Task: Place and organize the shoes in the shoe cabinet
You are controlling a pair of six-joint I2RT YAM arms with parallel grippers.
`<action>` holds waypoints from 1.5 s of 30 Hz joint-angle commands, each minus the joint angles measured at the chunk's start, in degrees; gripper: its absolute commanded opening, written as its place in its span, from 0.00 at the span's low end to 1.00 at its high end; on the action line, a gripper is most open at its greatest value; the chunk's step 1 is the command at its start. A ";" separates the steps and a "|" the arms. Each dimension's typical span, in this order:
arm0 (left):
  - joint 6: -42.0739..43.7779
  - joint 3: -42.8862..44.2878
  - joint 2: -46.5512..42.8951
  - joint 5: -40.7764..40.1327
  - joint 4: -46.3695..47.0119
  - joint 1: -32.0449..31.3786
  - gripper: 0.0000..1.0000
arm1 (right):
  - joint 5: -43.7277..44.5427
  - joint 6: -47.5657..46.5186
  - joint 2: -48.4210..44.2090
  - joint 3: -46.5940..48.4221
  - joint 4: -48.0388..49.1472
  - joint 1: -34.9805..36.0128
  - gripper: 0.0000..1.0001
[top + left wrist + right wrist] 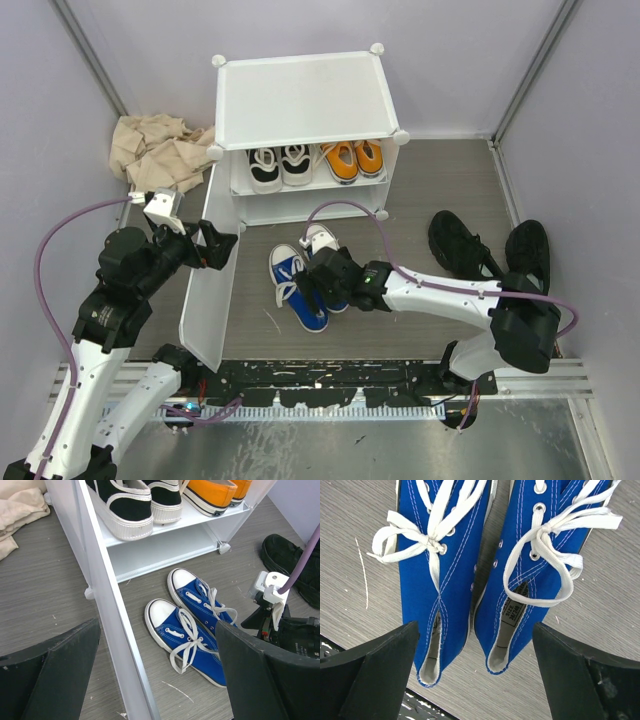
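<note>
The white shoe cabinet point(300, 100) stands at the back with its door point(205, 290) swung open to the left. On its shelf point(310, 188) sit a white-and-black pair point(280, 165) and an orange pair point(352, 160). A blue pair point(300, 285) lies on the floor in front, toes toward the cabinet. My right gripper point(320, 270) is open above their heels; in the right wrist view point(477, 675) its fingers straddle both blue shoes point(445, 580). My left gripper point(222, 245) is open at the door's edge; in the left wrist view point(155, 680) the door point(115, 645) runs between its fingers.
Two all-black shoes point(460, 245) point(527, 255) lie on the floor at the right, near the wall. A crumpled beige cloth point(155, 150) lies left of the cabinet. The lower compartment point(160, 547) under the shelf holds nothing. Grey walls close in both sides.
</note>
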 commanded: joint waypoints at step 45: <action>1.58 -2.67 0.62 -2.04 -3.23 0.11 0.98 | 20.04 1.67 2.87 6.00 15.37 0.77 0.01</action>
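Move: The pair of blue shoes lies heels towards the open right hand, its middle about 7 cm ahead, 3 cm left and 5 cm below. The cabinet's empty lower shelf opens some 22 cm ahead and 2 cm left, the open cabinet door stands about 25 cm left and 3 cm ahead, and the nearer black shoe lies roughly 30 cm right and 14 cm ahead. From the left hand the blue pair is about 18 cm right, 4 cm ahead, 27 cm below. The right hand sinks about 5 cm and pinches the blue shoes' adjoining sides, then rises nearly 3 cm. ##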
